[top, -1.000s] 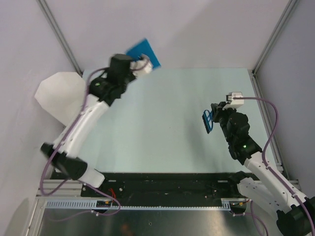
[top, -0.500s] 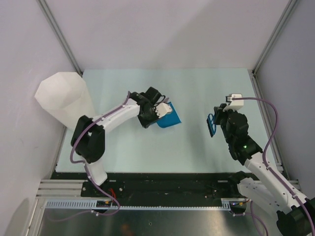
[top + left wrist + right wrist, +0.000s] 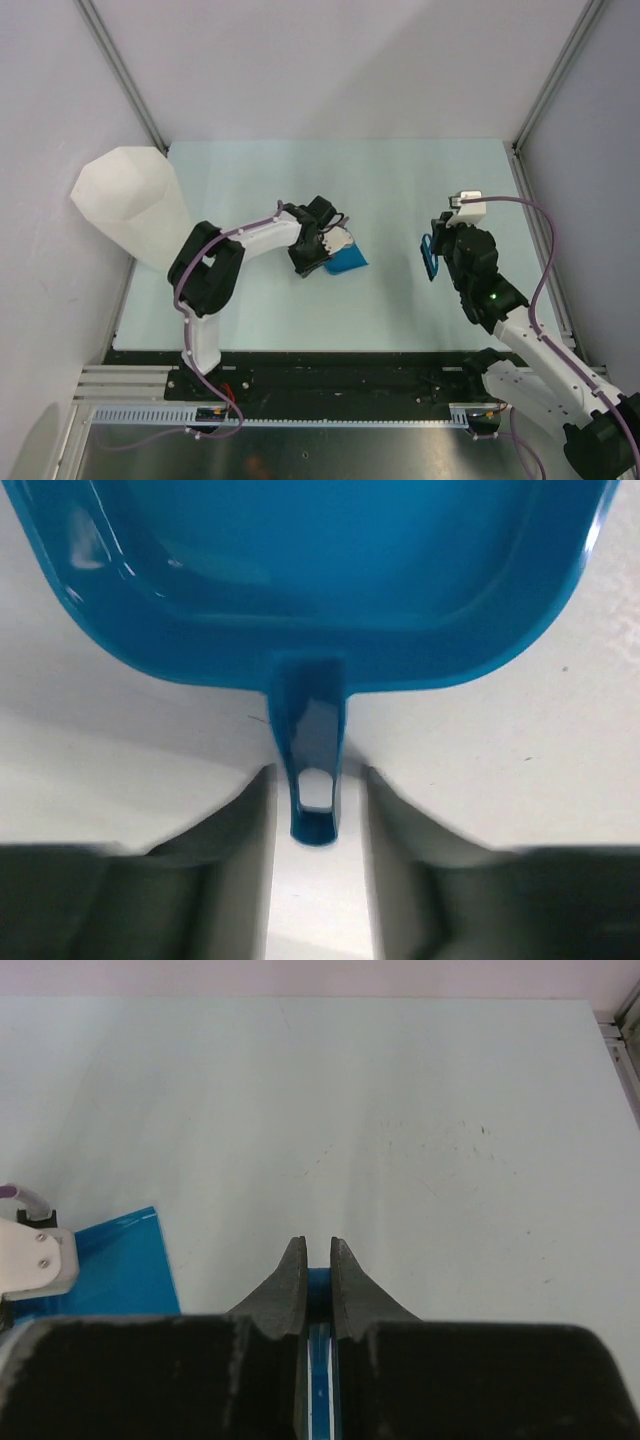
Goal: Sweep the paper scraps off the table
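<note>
No paper scraps show in any view. A blue dustpan lies on the pale green table near its middle. My left gripper is low at the pan's left and slightly open. The pan's handle lies between the fingers, with a gap on its right side. My right gripper hovers over the right half of the table, shut on a blue brush. The dustpan's corner shows at the left of the right wrist view.
A tall white faceted bin stands off the table's left edge. Grey walls and metal frame rails close in the back and sides. The arms' bases sit along the dark near edge.
My left arm swung the dustpan from beside the bin at the back left down to the middle of the table, and its jaws have eased apart. The right arm has barely moved.
</note>
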`<control>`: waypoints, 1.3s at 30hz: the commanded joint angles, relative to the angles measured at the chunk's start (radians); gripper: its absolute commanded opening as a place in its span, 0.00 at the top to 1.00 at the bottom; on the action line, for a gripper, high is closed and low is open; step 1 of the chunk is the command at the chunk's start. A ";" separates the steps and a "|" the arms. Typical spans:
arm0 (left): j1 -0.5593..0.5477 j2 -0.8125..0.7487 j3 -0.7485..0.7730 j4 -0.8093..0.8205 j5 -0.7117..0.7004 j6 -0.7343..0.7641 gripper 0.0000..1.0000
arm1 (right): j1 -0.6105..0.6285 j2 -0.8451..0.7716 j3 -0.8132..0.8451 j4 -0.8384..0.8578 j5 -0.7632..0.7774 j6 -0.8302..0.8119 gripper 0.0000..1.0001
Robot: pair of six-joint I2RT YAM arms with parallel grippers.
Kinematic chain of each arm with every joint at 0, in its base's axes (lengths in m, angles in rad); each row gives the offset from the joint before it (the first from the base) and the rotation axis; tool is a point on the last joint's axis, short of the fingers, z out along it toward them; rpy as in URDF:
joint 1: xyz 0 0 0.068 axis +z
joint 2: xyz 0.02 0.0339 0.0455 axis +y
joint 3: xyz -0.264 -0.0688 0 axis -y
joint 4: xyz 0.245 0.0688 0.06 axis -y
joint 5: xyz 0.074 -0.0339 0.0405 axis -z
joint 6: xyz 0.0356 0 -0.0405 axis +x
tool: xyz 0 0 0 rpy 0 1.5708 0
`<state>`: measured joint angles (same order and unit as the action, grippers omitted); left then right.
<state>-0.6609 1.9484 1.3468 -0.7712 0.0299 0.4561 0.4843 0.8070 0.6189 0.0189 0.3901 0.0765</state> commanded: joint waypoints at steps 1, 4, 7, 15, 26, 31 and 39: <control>-0.006 -0.032 0.002 0.039 0.021 -0.005 0.40 | 0.032 0.018 0.005 0.047 0.053 -0.059 1.00; -0.002 -0.103 0.029 0.039 0.022 -0.013 0.00 | 0.063 0.046 0.004 0.113 0.087 -0.101 1.00; 0.026 -0.218 0.051 0.038 0.100 -0.036 0.00 | 0.132 0.099 0.004 0.253 0.108 -0.216 1.00; 0.297 -0.436 -0.087 0.183 0.294 -0.191 0.00 | 0.371 0.562 0.005 0.815 0.052 -0.732 1.00; 0.403 -0.460 -0.288 0.326 0.206 -0.157 0.00 | 0.557 1.041 0.162 1.023 -0.017 -0.936 1.00; 0.431 -0.465 -0.299 0.345 0.179 -0.145 0.00 | 0.591 1.055 0.202 0.878 -0.022 -0.900 0.56; 0.445 -0.445 -0.272 0.357 0.156 -0.142 0.00 | 0.730 0.792 0.232 0.446 -0.252 -0.835 0.00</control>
<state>-0.2256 1.5139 1.0489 -0.4530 0.2012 0.3149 1.1439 1.7809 0.7952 0.7498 0.3519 -0.8116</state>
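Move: My left hand is down by the table with the blue dustpan's handle still between its fingers; the dustpan's middle lies about 6 cm to its right and 2 cm ahead, about 1 cm lower. The white bin stands roughly 30 cm to that hand's left and 5 cm farther out, its middle some 12 cm higher. From my raised right hand, which holds the brush, the dustpan lies some 22 cm left, 1 cm ahead and 22 cm below. I sweep my right hand about 30 cm left and 12 cm down to the dustpan, rolling its left side down and turning counter-clockwise, then open the fingers to release the brush onto the pan and begin to draw back. Meanwhile my left hand opens off the dustpan's handle, rises, moves left towards the bin and a bit forward, then sinks partway. ##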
